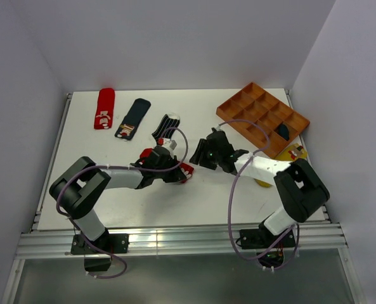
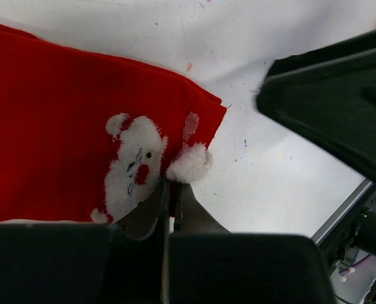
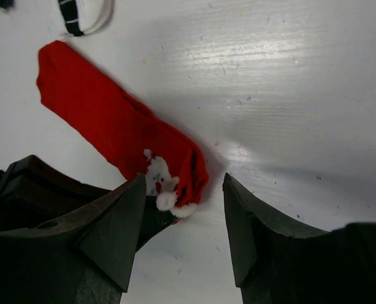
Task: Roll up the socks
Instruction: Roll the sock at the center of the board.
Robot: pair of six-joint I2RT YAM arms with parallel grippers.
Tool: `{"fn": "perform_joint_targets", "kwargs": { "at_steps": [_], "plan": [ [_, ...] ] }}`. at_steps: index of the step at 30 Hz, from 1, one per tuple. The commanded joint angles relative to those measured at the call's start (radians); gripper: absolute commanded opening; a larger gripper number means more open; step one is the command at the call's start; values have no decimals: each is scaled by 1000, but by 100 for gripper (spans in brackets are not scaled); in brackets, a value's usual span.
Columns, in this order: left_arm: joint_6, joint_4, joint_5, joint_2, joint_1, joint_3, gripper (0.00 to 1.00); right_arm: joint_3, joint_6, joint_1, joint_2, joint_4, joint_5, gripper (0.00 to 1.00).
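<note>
A red sock with a white Santa mark [image 2: 80, 126] lies flat on the white table, its folded end towards my right arm. My left gripper [image 2: 172, 190] is shut on that end, pinching a thin edge of red fabric beside the white pompom. In the top view this left gripper [image 1: 173, 167] sits over the red sock [image 1: 186, 170] at mid-table. My right gripper [image 3: 181, 215] is open, its fingers still short of the red sock's [image 3: 105, 120] folded tip. Its dark finger [image 2: 340, 107] shows in the left wrist view.
At the back left lie another red sock [image 1: 104, 107], a navy sock with a patch [image 1: 132, 118] and a striped sock [image 1: 167, 125]. An orange compartment tray [image 1: 251, 104] at the back right holds a dark sock [image 1: 283, 131]. A yellow sock [image 1: 295, 152] lies beside the tray.
</note>
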Motion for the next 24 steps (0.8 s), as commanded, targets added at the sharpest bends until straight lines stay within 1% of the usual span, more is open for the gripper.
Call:
{"fn": "perform_joint_targets", "kwargs": {
  "at_steps": [1,7,10,11,13,14,17,19,24],
  "plan": [
    [-29,51,34,-27,11,-24,0,74,26,26,56,-53,9,59],
    [-49,91,57,-22,22,-40,0,115,46,63,124,-118,17,58],
    [-54,105,72,-16,25,-41,0,121,58,75,134,-125,17,55],
    [-55,110,74,-13,26,-41,0,126,61,78,137,-130,24,52],
    [-58,122,80,-9,26,-44,0,143,61,85,144,-153,30,52],
    [-58,124,85,-10,28,-46,0,147,61,86,144,-161,35,48],
    [-58,131,92,-9,29,-50,0,163,66,88,151,-181,40,43],
    [-57,137,97,-10,29,-52,0,179,63,88,157,-198,52,42],
    [-57,150,106,-10,31,-57,0,227,66,88,182,-240,66,27]
  ]
}}
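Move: The red sock's cuff end, where it is bunched, lies about 3 cm to my right hand's left, 2 cm back and 4 cm below it. The sock's toe end is some 19 cm to the right hand's left and 6 cm ahead, and the striped sock about 12 cm left and 15 cm ahead. My left hand is already shut on that cuff end, its middle about 1 cm ahead of the left fingertips. I bring my right hand down and in towards the cuff end, about 4 cm down, while it also goes left and back, the fingers tipping about 10 degrees steeper. Near the board I lift it about a centimetre and ease it slightly forward, closing from over half open to under a third around the cuff's outer corner, beside my left fingers. My left hand keeps its shut grip there, barely rising. ##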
